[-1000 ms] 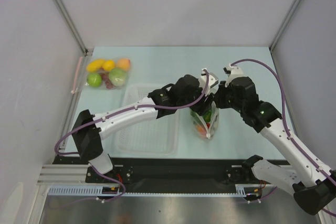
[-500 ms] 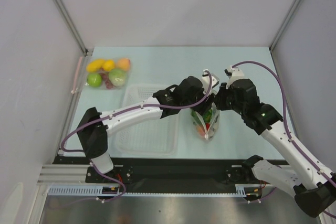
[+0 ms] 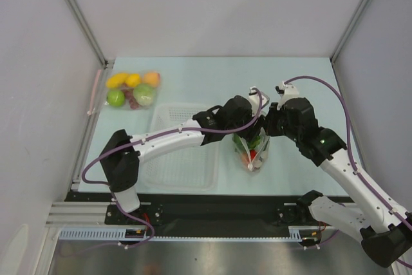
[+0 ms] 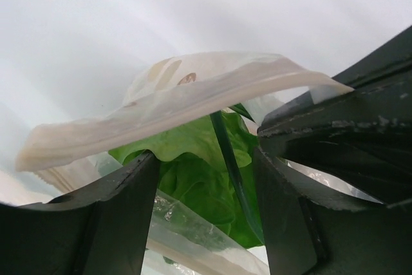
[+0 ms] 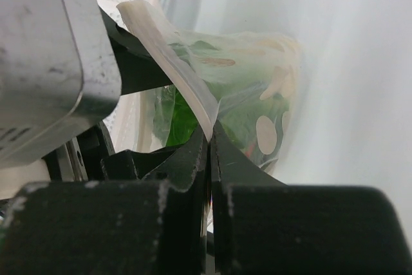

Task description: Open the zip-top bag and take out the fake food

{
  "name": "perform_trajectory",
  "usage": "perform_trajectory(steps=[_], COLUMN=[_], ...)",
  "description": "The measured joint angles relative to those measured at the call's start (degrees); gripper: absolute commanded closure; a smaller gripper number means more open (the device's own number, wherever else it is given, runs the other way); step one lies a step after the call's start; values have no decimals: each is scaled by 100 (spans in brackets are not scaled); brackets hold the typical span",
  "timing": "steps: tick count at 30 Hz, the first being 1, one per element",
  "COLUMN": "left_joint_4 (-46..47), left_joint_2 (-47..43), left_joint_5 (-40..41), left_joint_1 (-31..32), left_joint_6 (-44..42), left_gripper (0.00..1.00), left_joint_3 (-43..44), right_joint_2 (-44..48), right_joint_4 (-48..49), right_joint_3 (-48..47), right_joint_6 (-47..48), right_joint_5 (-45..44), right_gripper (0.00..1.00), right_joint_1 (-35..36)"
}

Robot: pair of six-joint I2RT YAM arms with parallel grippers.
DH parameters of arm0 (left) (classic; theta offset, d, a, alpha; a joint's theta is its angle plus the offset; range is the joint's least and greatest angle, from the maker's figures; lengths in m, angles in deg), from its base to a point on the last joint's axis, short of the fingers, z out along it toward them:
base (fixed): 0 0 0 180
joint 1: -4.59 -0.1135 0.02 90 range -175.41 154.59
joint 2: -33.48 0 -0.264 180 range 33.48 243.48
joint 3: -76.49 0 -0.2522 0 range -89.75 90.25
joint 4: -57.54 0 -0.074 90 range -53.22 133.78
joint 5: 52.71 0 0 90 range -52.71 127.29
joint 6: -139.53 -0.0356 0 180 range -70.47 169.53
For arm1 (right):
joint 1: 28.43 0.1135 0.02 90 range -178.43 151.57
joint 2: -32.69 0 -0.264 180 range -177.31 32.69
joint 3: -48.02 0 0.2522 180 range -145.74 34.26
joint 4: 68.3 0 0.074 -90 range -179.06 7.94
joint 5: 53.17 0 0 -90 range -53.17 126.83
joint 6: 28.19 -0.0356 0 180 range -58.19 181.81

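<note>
The zip-top bag (image 3: 253, 154) stands upright on the table between my two grippers, its mouth pulled open. My right gripper (image 5: 210, 138) is shut on the bag's white rim strip (image 5: 168, 56) and holds it up. My left gripper (image 4: 206, 207) is open at the mouth, one finger on each side of the green lettuce (image 4: 193, 181). A thin dark-green stalk (image 4: 226, 156) crosses the lettuce, and a fold of bag plastic (image 4: 193, 227) lies in front. White pieces (image 5: 265, 134) and something red (image 3: 250, 156) show through the bag wall. From above, my left gripper (image 3: 246, 134) covers the mouth.
A white perforated basket (image 3: 174, 165) sits just left of the bag, under my left arm. A clear pouch of yellow, orange and green round fruits (image 3: 132, 89) lies at the back left. Enclosure walls stand on both sides.
My left arm has stretched further right, bringing its gripper over the bag's mouth. The bag has stayed in the same place. The right gripper keeps its hold.
</note>
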Motion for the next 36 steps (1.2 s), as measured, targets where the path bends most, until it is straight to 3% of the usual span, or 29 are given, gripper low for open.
perform_trajectory(steps=[5, 11, 15, 32, 36], left_joint_4=[24, -35, -142, -516, -514], left_joint_2=[87, 260, 258, -885, -929], left_joint_5=[42, 83, 92, -170, -297], left_joint_1=[0, 0, 2, 2, 7], left_joint_6=[131, 195, 199, 330, 334], left_gripper=[39, 66, 71, 75, 67], left_joint_3=[9, 11, 11, -306, -308], right_joint_2=[31, 48, 48, -7, -7], right_joint_4=[-2, 0, 7, 0, 0], right_joint_3=[31, 35, 57, 61, 61], right_joint_6=[-13, -17, -31, -4, -4], right_joint_5=[2, 2, 2, -4, -2], right_gripper=[100, 100, 100, 100, 100], right_joint_1=[0, 0, 0, -256, -262])
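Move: The lettuce sits inside the bag about 5 cm below the open left fingers, some 1 cm back and 1 cm right of them; the lip pinched by the right hand is about 3 cm right, 1 cm back and 3 cm above the left hand. The tomato lies deeper, roughly 6 cm back, 2 cm left and 11 cm down; the basket's middle is some 26 cm left and 4 cm back. From the right hand the lettuce is about 4 cm left, 1 cm back and 8 cm below. The left hand first dips about 2.5 cm into the bag's mouth towards the lettuce, closing its wide-open fingers to roughly a third, then backs out, rising about 6 cm while drawing some 3 cm back and 2.5 cm left, its fingers still partly open with nothing between them. The right hand keeps its shut pinch on the bag's lip, holding the bag and easing only about a centimetre to its right late on. ##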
